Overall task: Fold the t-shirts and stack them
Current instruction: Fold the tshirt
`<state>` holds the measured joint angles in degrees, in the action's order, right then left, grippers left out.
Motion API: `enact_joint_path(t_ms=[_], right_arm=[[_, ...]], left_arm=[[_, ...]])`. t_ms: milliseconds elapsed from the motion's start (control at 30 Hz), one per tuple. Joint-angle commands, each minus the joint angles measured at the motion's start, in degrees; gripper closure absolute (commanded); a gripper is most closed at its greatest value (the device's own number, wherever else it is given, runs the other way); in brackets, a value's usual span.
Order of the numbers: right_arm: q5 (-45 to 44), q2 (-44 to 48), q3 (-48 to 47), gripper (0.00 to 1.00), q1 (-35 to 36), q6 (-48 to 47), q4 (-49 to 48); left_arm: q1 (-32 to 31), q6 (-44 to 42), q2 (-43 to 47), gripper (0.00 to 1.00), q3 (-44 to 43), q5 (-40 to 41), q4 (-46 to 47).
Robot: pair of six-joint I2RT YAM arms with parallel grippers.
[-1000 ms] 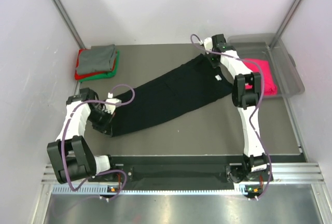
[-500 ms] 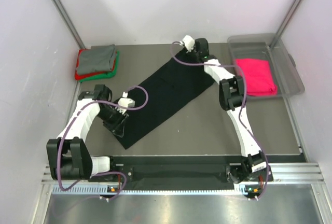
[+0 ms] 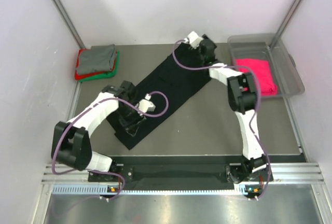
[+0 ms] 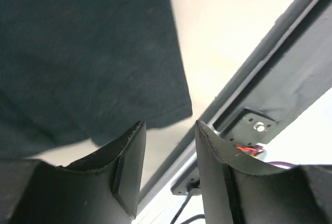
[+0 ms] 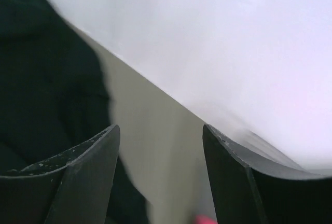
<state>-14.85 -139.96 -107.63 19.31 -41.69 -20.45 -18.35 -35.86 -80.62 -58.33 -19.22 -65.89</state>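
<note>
A black t-shirt (image 3: 165,92), folded into a long strip, lies slantwise on the table from near left to far middle. My left gripper (image 3: 133,125) hovers over its near end, open and holding nothing. In the left wrist view the black shirt (image 4: 88,53) fills the upper left, beyond the gripper (image 4: 169,130). My right gripper (image 3: 204,51) is at the strip's far end, open and empty. Its wrist view shows the black shirt (image 5: 46,79) left of the gripper (image 5: 161,133). A grey tee (image 3: 97,56) tops a red and green stack at the far left.
A clear plastic bin (image 3: 285,53) at the far right holds a hot-pink tee (image 3: 257,73). A black rail (image 4: 275,63) runs along the table's near edge, close to the left gripper. The white back wall (image 5: 218,42) stands just behind the right gripper.
Both grippers have opened and let go of the black shirt. The strip swung to a steeper slant and now lies flat. The left gripper moved right, over its near end.
</note>
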Motion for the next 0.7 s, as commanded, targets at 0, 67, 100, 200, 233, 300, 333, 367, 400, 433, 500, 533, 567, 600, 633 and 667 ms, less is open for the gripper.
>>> enact_joint_path(t_ms=[0,67,100,200,233,300,333,367,400,433,500,533,567,600,633,667], right_arm=[[-1.85,21.45,9.35,0.34,-1.82,2.93,-4.81],[-0.45,30.42,15.59,0.34,-2.7,6.78,-0.23],[0.78,33.49,17.88,0.34,-2.96,9.41,4.32],[4.12,44.92,27.45,0.35,-3.4,11.54,9.26],[5.78,50.08,31.65,0.35,-3.32,12.68,10.33],[6.94,54.51,34.76,0.35,-3.23,13.83,14.01],[7.81,57.92,36.77,0.35,-3.31,14.79,15.34],[8.17,59.44,37.66,0.35,-3.23,15.23,16.48],[8.52,60.76,38.54,0.35,-3.23,15.59,18.58],[8.96,63.03,39.77,0.35,-3.23,15.94,19.56],[9.49,64.54,40.75,0.36,-3.31,16.47,22.01],[9.58,65.59,41.97,0.35,-3.4,16.29,22.2],[9.14,65.87,42.68,0.35,-3.32,16.12,22.03],[8.79,66.13,43.29,0.35,-3.31,15.77,21.16],[8.61,66.13,44.43,0.36,-3.4,15.68,20.89],[8.18,65.78,44.88,0.35,-3.4,15.5,20.89]], left_arm=[[-5.72,2.01,-2.61,0.52,2.51,5.24,5.67],[-8.63,3.16,-4.89,0.52,4.18,8.84,7.52],[-9.07,4.38,-5.94,0.52,5.32,10.24,9.88],[-9.43,5.27,-7.01,0.52,6.47,12.19,13.22],[-9.51,5.53,-7.44,0.52,7.17,12.19,14.11],[-9.42,6.58,-8.06,0.52,7.61,12.28,15.34],[-9.51,6.94,-8.93,0.52,7.87,12.54,16.57],[-9.51,7.2,-9.46,0.52,7.96,12.54,16.93],[-9.6,7.38,-9.9,0.52,8.05,11.93,17.02],[-9.69,7.47,-10.78,0.52,8.05,11.32,17.02],[-9.86,7.38,-12.45,0.51,7.88,10.61,17.02],[-10.21,7.29,-12.89,0.51,7.7,10.61,16.85],[-10.56,7.38,-13.33,0.5,7.61,10.87,16.84],[-11.0,7.38,-14.21,0.5,7.26,11.31,16.93],[-12.05,7.47,-14.65,0.51,7.09,11.57,16.85],[-12.76,7.73,-15.18,0.55,7.0,11.92,17.19]])
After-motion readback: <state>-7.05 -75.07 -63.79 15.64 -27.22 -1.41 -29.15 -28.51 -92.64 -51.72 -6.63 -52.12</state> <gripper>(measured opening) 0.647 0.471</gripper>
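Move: The t-shirt's near end lies right under the left gripper, about 8 cm down, its near corner some 5 cm farther back. From the left gripper, the folded stack stands roughly 37 cm ahead and 17 cm left. The right gripper is just above the t-shirt's far end, about 11 cm up and 2 cm beyond its middle; from it, the tray's middle is some 32 cm right, 7 cm back and 10 cm below. Lower the left gripper about 7 cm nearly straight down to the t-shirt's near end, fingers half open, tipping roughly 15 degrees so they point more squarely down. Meanwhile pull the empty, open right gripper back some 24 cm and a little right, away from the t-shirt's far end towards the tray side, climbing steeply first, then sinking about 8 cm. ##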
